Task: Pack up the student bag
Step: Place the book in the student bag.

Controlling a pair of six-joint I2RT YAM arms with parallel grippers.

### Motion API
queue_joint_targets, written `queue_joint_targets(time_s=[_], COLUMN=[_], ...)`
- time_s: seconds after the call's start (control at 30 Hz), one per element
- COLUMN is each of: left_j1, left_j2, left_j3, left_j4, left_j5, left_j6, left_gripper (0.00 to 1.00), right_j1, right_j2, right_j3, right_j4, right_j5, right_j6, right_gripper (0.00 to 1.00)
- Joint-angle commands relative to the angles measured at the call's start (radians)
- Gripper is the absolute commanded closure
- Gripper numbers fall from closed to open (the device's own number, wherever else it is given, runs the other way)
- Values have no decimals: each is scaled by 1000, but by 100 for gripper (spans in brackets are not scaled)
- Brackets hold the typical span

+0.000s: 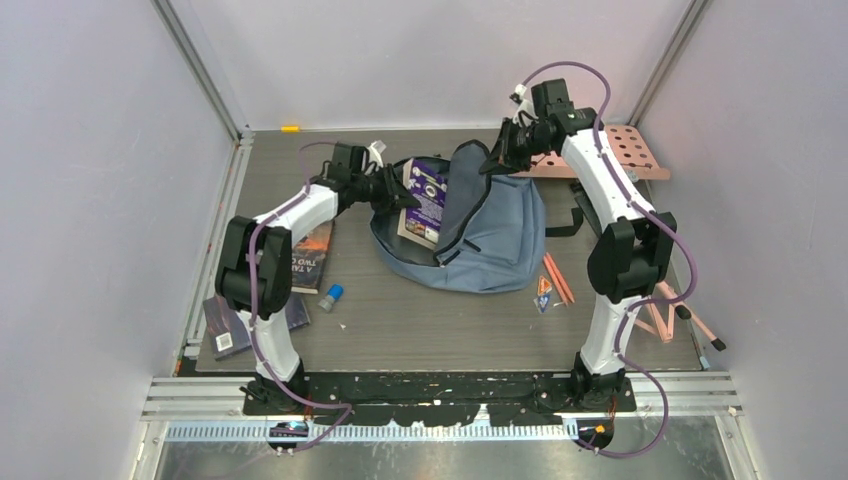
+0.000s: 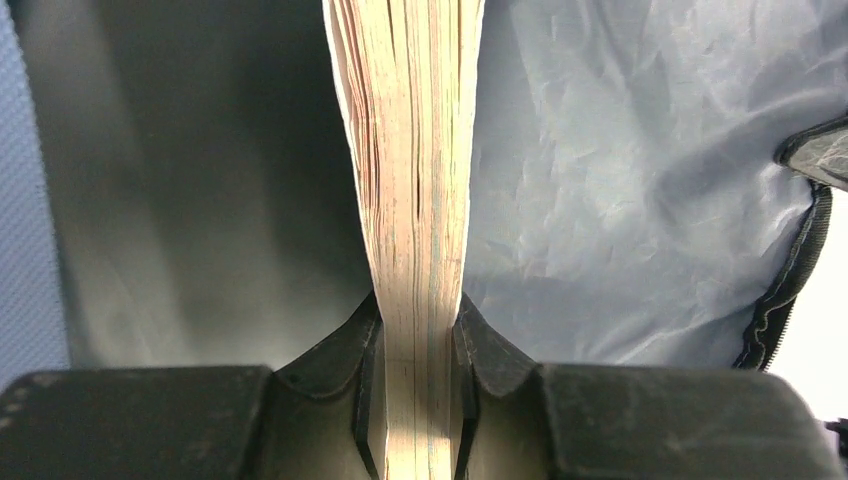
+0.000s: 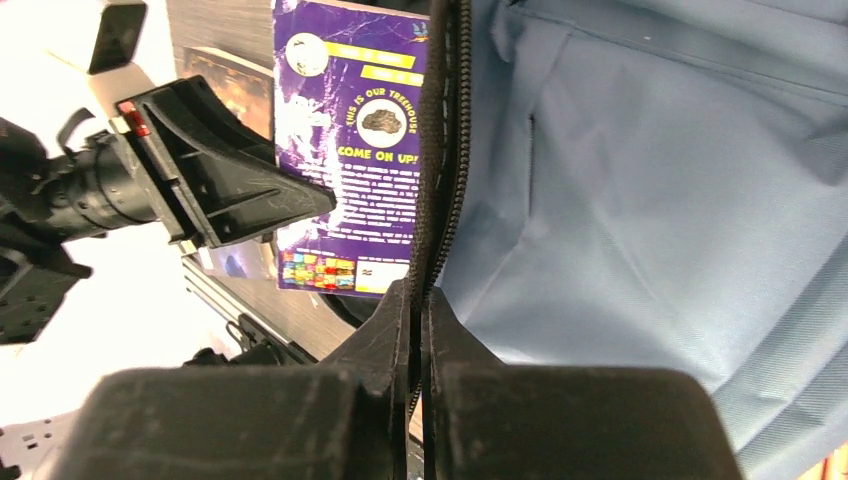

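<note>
The grey-blue student bag lies mid-table with its mouth held open. My right gripper is shut on the bag's black zipper edge and lifts the flap; its jaws pinch the zipper tape. A purple book stands in the bag's opening. My left gripper is shut on it. In the left wrist view the fingertips press the book's two covers, with the page edges between them, and the gripper points into the bag's lining. The right wrist view shows the book's back cover beside the left gripper.
Two more books lie at the left, beside a small blue-capped object. Orange pencils and a small packet lie right of the bag. A pink pegboard sits at the back right.
</note>
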Motion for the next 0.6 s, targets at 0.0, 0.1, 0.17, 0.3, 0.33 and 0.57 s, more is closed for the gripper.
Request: queue_joint_targets(time_s=[0.0,0.1,0.17,0.3,0.33,0.57], left_j1=[-3,-3,-3,-3,-3,-4], left_j2=[-72,-62,-37,46,59,89], left_j3=[-17,-34,-43,-54,-57,-68], left_j4=[314,430,481,606,624,601], left_j5=[132,156,178,251,260,246], left_j6=[-173,-248,-275,-342,-351,-330], left_gripper=[100,100,100,100,100,100], right_j1=[-3,-3,-3,-3,-3,-3], right_j2=[-99,-103,-101,-87,-84,-91], right_j3=[72,77,83,116,127,140], right_j4=[9,10,17,28,31,132], right_j5=[-22,-21,-25,-41,-46,-59], right_j6=[43,53,63,84,91,164], right_gripper=[99,99,99,99,99,99])
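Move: The left hand, already gripping the purple book by its page edge, has the student bag's middle about 9 cm to its right, 4 cm back and 10 cm below, with the raised zip flap about 11 cm straight to its right, level in height. The Tale of Two Cities book lies roughly 21 cm left and 11 cm back, 12 cm down. From the right hand, pinching the flap's rim, the bag's middle is some 5 cm left, 7 cm back and 18 cm below; the purple book is 12 cm left, 5 cm back and 11 cm below. Keeping the purple book pinched, the left hand carries it about 3 cm to the right and 2 cm forward into the mouth of the bag, rising some 4 cm on the way before sinking back over 2 cm, while its wrist rolls nearly 20 degrees so the fingers point flatter towards the right. Meanwhile the right hand keeps its pinch on the zip rim and pulls it almost straight up by about 6 cm, fingers tilting slightly upward, to hold the flap up beside the book. ##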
